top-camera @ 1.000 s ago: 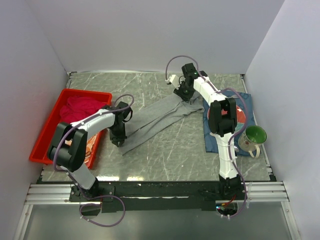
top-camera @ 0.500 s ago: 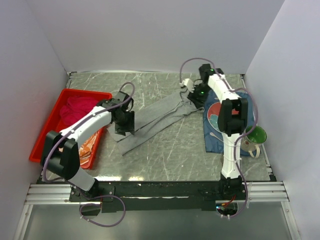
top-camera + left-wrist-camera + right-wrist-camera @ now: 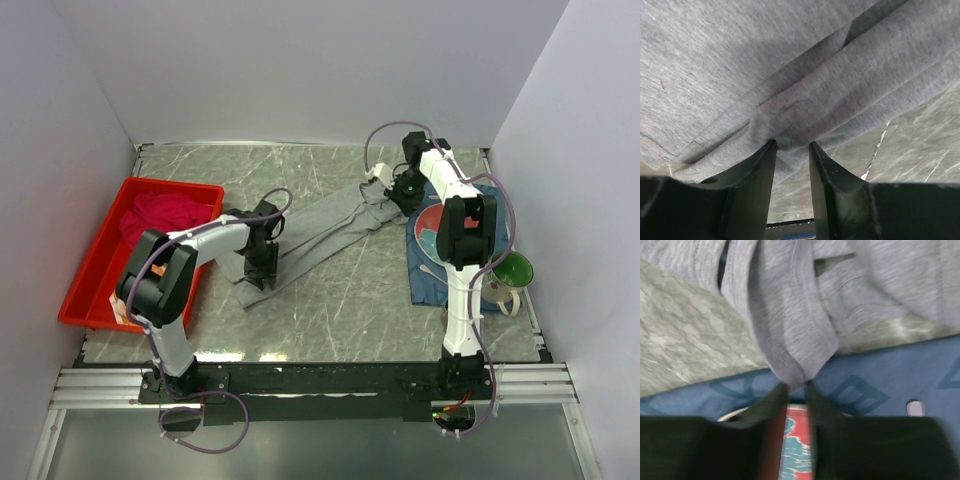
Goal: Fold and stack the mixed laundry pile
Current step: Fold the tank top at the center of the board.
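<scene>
The long grey garment lies stretched diagonally across the marble table. My left gripper is part open over a fold near its lower left end; in the left wrist view the fingertips stand apart at a bunched ridge of grey cloth. My right gripper is shut on the upper right end; its wrist view shows the tips clamping a grey fold over the blue placemat. The crimson-magenta shirt lies crumpled in the red tray. The orange-and-white cloth is almost hidden behind my left arm.
A dark blue placemat lies at the right with a patterned plate under my right arm. A green mug stands at its right edge. White walls enclose the table on three sides.
My right gripper has moved right toward the placemat. My left gripper has shifted right and nearer along the garment's lower end.
</scene>
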{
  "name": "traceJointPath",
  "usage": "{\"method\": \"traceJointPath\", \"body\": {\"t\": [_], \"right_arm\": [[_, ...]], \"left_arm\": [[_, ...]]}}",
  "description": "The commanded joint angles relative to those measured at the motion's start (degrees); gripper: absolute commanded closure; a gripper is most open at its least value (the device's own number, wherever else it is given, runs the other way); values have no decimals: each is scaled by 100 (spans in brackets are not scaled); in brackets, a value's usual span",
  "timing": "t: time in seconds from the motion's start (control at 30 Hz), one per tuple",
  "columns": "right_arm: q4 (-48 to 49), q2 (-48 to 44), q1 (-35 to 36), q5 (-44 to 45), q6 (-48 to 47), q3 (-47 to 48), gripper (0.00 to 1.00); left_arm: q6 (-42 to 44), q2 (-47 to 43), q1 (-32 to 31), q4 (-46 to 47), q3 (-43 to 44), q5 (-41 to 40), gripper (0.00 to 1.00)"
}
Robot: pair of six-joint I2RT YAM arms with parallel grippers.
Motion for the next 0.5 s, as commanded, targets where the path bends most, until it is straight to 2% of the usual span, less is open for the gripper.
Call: {"method": "traceJointPath", "body": {"t": [0.0,0.07,0.27,0.3,0.47], "right_arm": [[31,229,44,38,154,715,90],[372,229,61,169,268,882,100],[2226,45,131,1144,287,821,100],[2751,19,149,1224,251,830,100],[4125,-43,351,1593,-143,594,100]], "left_arm": [[-21,108,6,308,-339,-212,61],[-39,65,14,334,-436,-160,61],[-100,-59,23,343,-621,33,61],[-109,-67,23,334,-578,86,61],[-162,-94,23,273,-376,367,60]]}}
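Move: The right hand's nearly shut fingers are right at the tank top's right-hand corner, about 0 to 1 cm below them. The red plate's middle is about 14 cm to the right and 7 cm back, on the blue mat, whose middle is some 15 cm right and 10 cm back. The left hand's half-open fingertips stand right over the tank top's near-left part, about 1 cm below; the red bin's middle lies roughly 32 cm left and 9 cm farther out. Right fingers pinch the corner and pull it forward about 12 cm, rising 5, while the left fingers stay put. ##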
